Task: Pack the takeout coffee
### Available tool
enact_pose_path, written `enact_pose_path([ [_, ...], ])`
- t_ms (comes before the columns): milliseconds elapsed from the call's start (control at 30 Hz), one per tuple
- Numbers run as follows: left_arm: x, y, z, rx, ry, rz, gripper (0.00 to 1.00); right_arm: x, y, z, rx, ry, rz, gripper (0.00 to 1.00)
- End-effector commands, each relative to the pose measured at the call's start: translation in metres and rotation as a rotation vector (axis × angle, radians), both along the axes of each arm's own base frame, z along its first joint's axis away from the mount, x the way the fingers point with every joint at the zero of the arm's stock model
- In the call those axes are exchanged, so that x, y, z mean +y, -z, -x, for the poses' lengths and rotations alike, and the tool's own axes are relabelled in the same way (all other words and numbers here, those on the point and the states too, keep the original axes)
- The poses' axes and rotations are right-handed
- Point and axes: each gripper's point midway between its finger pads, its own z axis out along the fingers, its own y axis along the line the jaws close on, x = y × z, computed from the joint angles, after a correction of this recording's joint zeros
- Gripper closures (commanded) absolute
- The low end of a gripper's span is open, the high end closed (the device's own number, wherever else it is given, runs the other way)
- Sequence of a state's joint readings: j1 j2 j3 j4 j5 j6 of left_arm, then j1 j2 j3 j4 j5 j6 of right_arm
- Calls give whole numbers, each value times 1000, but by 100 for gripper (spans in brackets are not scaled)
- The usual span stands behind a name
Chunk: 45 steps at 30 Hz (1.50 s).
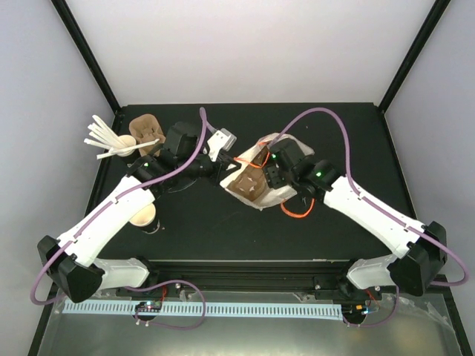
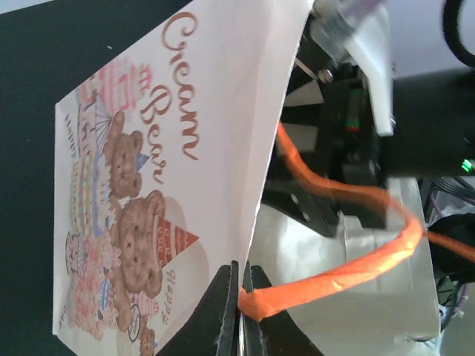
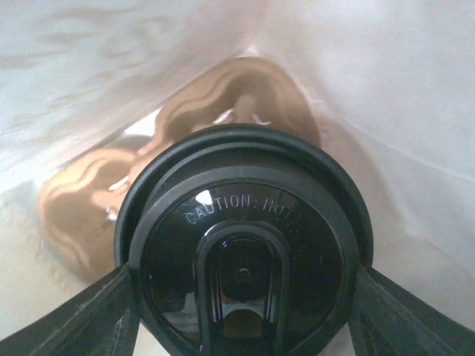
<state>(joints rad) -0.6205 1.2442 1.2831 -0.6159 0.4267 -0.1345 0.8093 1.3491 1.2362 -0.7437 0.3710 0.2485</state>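
A takeout coffee [image 3: 245, 252], a cup under a round black lid marked CAUTION HOT, fills the right wrist view. My right gripper [image 3: 245, 304] is shut on it, one finger [image 3: 89, 315] on each side, and holds it inside a white paper bag [image 1: 280, 194] above a brown pulp carrier [image 3: 223, 111]. In the top view the right gripper [image 1: 269, 172] reaches into the bag's mouth. My left gripper [image 2: 243, 300] is shut on the bag's rim [image 2: 263, 170], beside an orange handle [image 2: 356, 263]. The bag's printed side [image 2: 148, 185] shows bears.
A lidless black cup [image 1: 142, 216] with a tan inside stands under the left forearm. At the back left are a cup of white stirrer sticks [image 1: 119, 144] and a brown carrier [image 1: 145, 126]. An orange handle loop [image 1: 295, 213] lies by the bag.
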Motion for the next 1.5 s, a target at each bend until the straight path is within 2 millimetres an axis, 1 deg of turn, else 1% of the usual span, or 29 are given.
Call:
enact_pose_path([
  [0, -8, -12, 4, 22, 25, 77, 98, -22, 0, -17, 30, 125, -139, 67],
  [133, -14, -8, 6, 80, 40, 99, 99, -15, -7, -25, 25, 122, -164, 67],
  [267, -19, -8, 6, 122, 42, 129, 98, -6, -4, -29, 36, 105, -177, 67],
  [333, -21, -8, 8, 152, 43, 148, 98, -3, -7, -33, 25, 99, -193, 67],
  [367, -25, 2, 4, 192, 41, 143, 99, -2, -9, -35, 13, 103, -195, 67],
  [433, -27, 3, 4, 223, 40, 160, 98, -1, -10, -40, -2, 106, -182, 67],
  [567, -24, 4, -1, 251, 20, 178, 99, 8, -13, -49, -23, 75, -175, 67],
  [700, -15, 9, -9, 288, -19, 202, 98, 20, -18, -48, -16, 22, -219, 67],
  [767, -11, 14, -11, 303, -30, 210, 98, 22, -8, -48, 8, 23, -213, 67],
  [833, -10, 20, -12, 309, -34, 210, 98, 17, 11, -49, 56, 55, -157, 69],
  [900, -10, 24, -11, 316, -30, 199, 98, 13, 24, -53, 79, 81, -100, 70],
  [1100, -8, 34, -15, 323, -41, 155, 99, 8, 39, -61, 89, 105, -24, 70],
  [1233, -5, 38, -20, 324, -69, 118, 98, 8, 49, -58, 115, 94, 1, 70],
  [1467, 20, 46, -47, 327, -225, 30, 98, 18, 76, -55, 216, 56, 40, 70],
])
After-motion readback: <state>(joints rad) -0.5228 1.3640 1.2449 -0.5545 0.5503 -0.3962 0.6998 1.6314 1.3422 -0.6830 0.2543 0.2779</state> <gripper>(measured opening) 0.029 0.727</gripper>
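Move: My right hand holds the lidded coffee cup inside the tilted bag's mouth. The carrier's farther well lies about 7 cm ahead, 1 cm left and 12 cm below that hand; the nearer well is about 1 cm ahead, 7 cm left and 13 cm below. From my left hand, which pinches the bag's rim, the farther well lies roughly 5 cm ahead, 7 cm right and 20 cm below. With the cup still gripped by its lid end, my right hand reaches about 5 cm forward inside the bag, then sinks about 6 cm towards the farther well, mostly in the later part. My left hand keeps its pinch on the rim, eases 2 cm right, then swings back left and forward while lowering the rim about 4 cm and tipping down some 20 degrees. ##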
